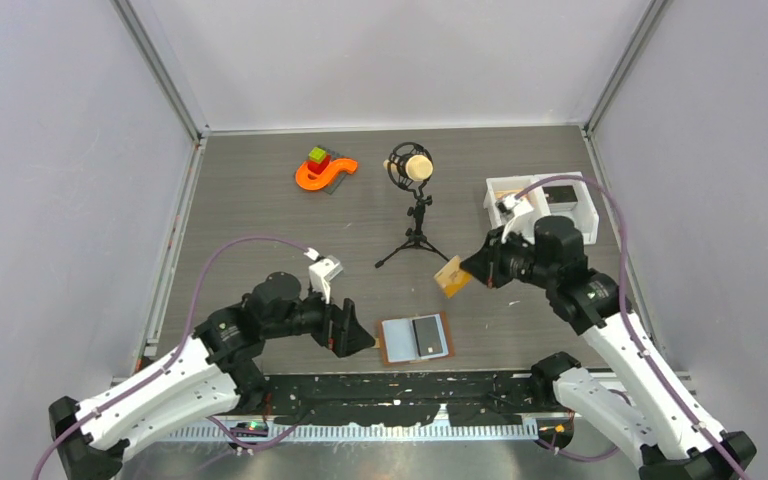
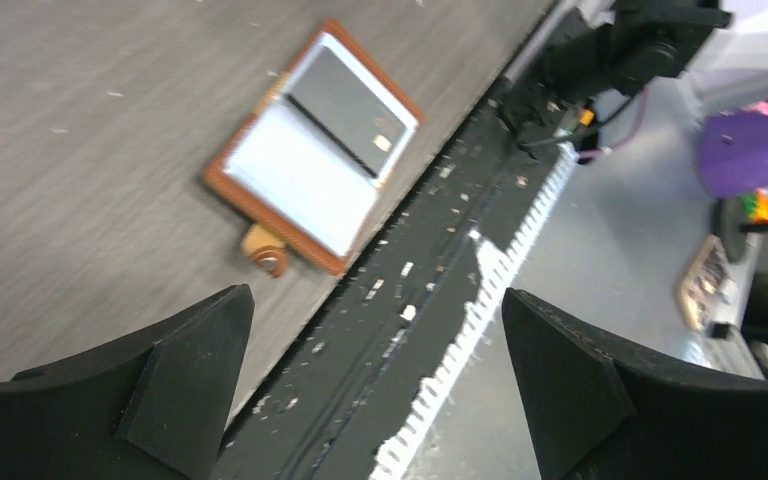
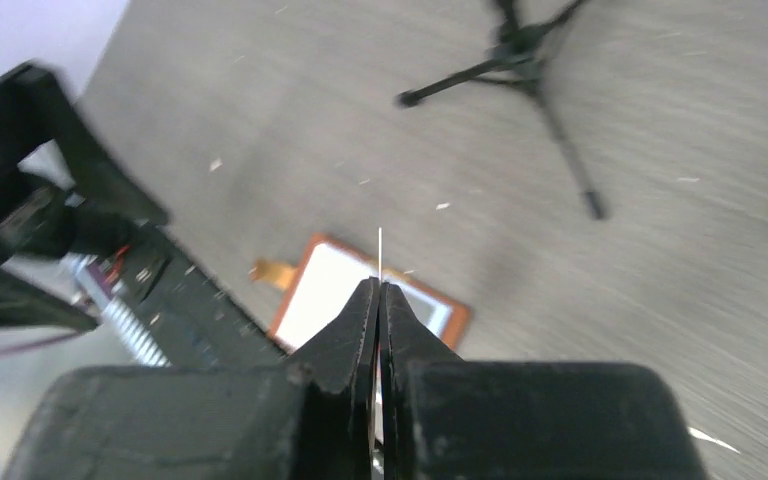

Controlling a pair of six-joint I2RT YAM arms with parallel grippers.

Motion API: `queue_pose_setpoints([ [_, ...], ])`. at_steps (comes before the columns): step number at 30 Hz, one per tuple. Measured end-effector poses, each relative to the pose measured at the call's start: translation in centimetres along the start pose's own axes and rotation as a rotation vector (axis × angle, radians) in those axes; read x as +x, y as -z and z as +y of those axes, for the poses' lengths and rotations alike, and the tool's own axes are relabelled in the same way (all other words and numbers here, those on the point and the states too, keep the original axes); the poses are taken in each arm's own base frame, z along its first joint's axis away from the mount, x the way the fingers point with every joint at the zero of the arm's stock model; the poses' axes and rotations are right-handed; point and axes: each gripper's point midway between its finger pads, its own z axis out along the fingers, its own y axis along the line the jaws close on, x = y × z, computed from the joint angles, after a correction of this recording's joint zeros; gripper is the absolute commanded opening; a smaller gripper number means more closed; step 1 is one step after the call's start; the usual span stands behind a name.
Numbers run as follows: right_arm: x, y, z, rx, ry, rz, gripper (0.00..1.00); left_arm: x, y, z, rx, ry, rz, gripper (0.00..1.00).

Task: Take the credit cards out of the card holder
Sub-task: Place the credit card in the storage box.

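Note:
The card holder [image 1: 414, 338] lies open and flat near the table's front edge, brown rim up, pale blue-grey on its left half. A dark credit card [image 1: 427, 336] sits in its right half. The left wrist view shows the same card holder [image 2: 315, 145], its dark card [image 2: 345, 110] and its brown tab [image 2: 265, 250]. My left gripper [image 1: 360, 340] is open just left of the holder, with nothing between its fingers [image 2: 377, 300]. My right gripper [image 1: 468, 270] hangs above and right of the holder, shut on a tan credit card [image 1: 451, 277]. From the right wrist this card [image 3: 380, 250] shows edge-on above the shut gripper [image 3: 378, 287].
A microphone on a small black tripod [image 1: 415, 205] stands mid-table. An orange toy with coloured blocks [image 1: 322, 170] lies at the back left. A white two-compartment bin [image 1: 545, 200] sits at the back right, behind my right arm. A black strip [image 1: 410, 385] runs along the near edge.

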Motion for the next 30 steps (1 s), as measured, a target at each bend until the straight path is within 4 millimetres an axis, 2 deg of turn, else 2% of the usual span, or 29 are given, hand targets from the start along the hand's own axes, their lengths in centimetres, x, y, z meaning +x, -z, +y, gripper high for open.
queue_pose_setpoints([
  [8, -6.3, 4.6, -8.5, 0.413, -0.036, -0.082, 0.05, -1.5, 3.4, 3.5, -0.238, -0.091, -0.099, 1.00],
  [15, -11.2, 7.4, -14.9, 0.631, -0.107, -0.109, 0.05, -2.6, 5.9, 5.9, -0.392, -0.095, -0.216, 1.00],
  [19, -12.1, 7.0, -18.6, 0.687, -0.164, -0.071, 0.05, -2.5, 6.2, 6.5, -0.424, -0.094, -0.217, 1.00],
  [22, -12.0, 5.6, -21.6, 0.703, -0.206, -0.023, 0.05, -2.4, 6.4, 7.0, -0.451, -0.092, -0.217, 1.00],
  [30, -11.8, 2.2, -26.9, 0.689, -0.270, 0.020, 0.05, -2.3, 6.2, 8.0, -0.505, -0.088, -0.199, 1.00],
])
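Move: The right gripper holds the orange credit card; its goal, the storage box's left compartment, lies about 25 cm ahead, 20 cm to the right and 14 cm below. The orange cards lie there, 3 cm beyond the compartment's middle, with the black cards some 13 cm to their right. The tripod stands roughly 16 cm ahead and 8 cm left of this gripper. From the empty left gripper, the compartment is about 34 cm ahead and 40 cm right. Keep the credit card pinched and swing the right gripper forward and right towards the left compartment, about 21 cm forward and 20 cm right, turning it some 35 degrees clockwise; rise about 5 cm on the way, then sink about 7 cm towards the orange cards. Draw the open left gripper away from the card holder, mostly left and a little forward, turning it counter-clockwise. ##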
